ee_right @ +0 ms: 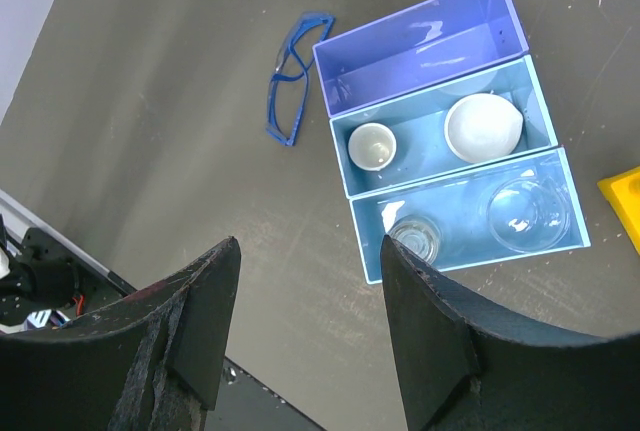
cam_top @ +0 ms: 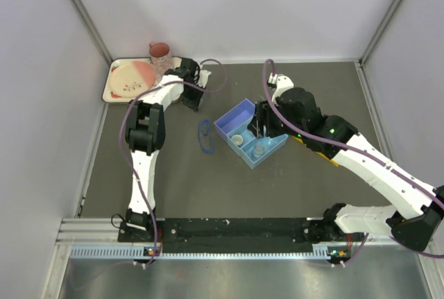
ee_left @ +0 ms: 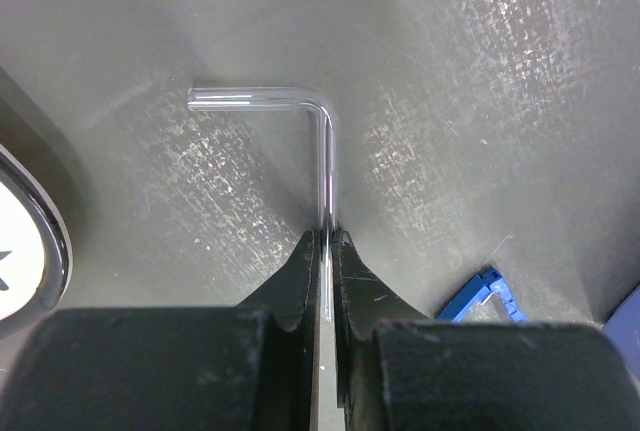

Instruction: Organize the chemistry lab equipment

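A thin glass rod, bent into an L, lies on the dark table, and my left gripper is shut on its straight end. This gripper is at the back left of the table. My right gripper hangs open and empty above the blue divided tray. The tray's middle compartment holds two small white dishes. Its near compartment holds a small clear beaker and another clear round glass. Blue-rimmed goggles lie on the table left of the tray.
A corner of the yellow rack shows right of the tray. A cream tray with a plate and a pink mug sit in the back left corner. The cream tray's rounded corner is close to the left gripper.
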Motion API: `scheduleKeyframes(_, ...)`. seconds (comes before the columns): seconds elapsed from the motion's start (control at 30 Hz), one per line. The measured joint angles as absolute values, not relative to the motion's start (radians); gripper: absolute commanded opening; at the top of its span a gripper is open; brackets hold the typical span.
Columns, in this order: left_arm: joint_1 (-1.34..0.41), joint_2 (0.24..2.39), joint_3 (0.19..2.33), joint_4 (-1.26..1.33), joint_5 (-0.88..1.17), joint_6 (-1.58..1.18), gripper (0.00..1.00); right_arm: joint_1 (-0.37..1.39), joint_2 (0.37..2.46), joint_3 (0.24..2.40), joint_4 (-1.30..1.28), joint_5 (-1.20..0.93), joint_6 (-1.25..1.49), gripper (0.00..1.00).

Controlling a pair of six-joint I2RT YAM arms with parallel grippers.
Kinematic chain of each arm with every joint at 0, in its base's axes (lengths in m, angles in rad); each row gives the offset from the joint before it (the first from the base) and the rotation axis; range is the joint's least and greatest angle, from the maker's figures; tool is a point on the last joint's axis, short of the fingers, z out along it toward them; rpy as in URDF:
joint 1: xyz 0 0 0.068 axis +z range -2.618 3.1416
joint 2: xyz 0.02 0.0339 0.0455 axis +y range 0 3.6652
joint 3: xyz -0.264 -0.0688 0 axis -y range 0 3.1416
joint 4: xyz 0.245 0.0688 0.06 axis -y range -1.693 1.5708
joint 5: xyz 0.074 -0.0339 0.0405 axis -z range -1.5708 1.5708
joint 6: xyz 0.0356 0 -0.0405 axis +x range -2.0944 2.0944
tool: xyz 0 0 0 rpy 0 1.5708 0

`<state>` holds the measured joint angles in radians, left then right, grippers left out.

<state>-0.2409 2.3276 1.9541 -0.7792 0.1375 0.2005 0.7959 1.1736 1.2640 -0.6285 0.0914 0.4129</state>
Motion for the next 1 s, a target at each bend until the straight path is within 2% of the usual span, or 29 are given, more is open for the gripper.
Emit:
scheduleKeyframes(0.3, -0.243, 2.294, 1.944, -0.809, 0.137, 0.2, 0.0, 0.796, 1.174, 1.264, -0.628, 0.088, 0.413, 0.59)
scheduleKeyframes(0.57, -0.281, 2.145, 1.946, -0.847, 0.125, 0.201, 0.0, 0.796, 1.174, 1.264, -0.628, 0.084, 0.413, 0.59)
scheduleKeyframes(1.0, -0.524, 2.059, 1.979, -0.885, 0.096, 0.175, 0.0, 0.796, 1.156, 1.264, -0.659, 0.177, 0.393, 0.6)
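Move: The bent glass tube is already pinched in the left fingers at table level; the empty violet compartment of the blue box, where it is heading, lies about 16 cm right and 5 cm back, at nearly the same height. The blue clamp is some 4 cm right and 10 cm back; the small white cup in the box 16 cm right and 11 cm back, the white bowl 21 cm right and 8 cm back. From the right hand, that compartment is roughly 20 cm ahead, 8 cm left and 24 cm below. The bent glass tube, kept pinched in the left hand's shut fingers, goes up off the table about 13 cm, almost straight at first, then swings level to the right some 12 cm and back 7 cm, towards the violet compartment. The wrist turns clockwise and its fingers tip slightly forward on the way. Late on, the empty, open right hand eases about 2 cm to the right. ##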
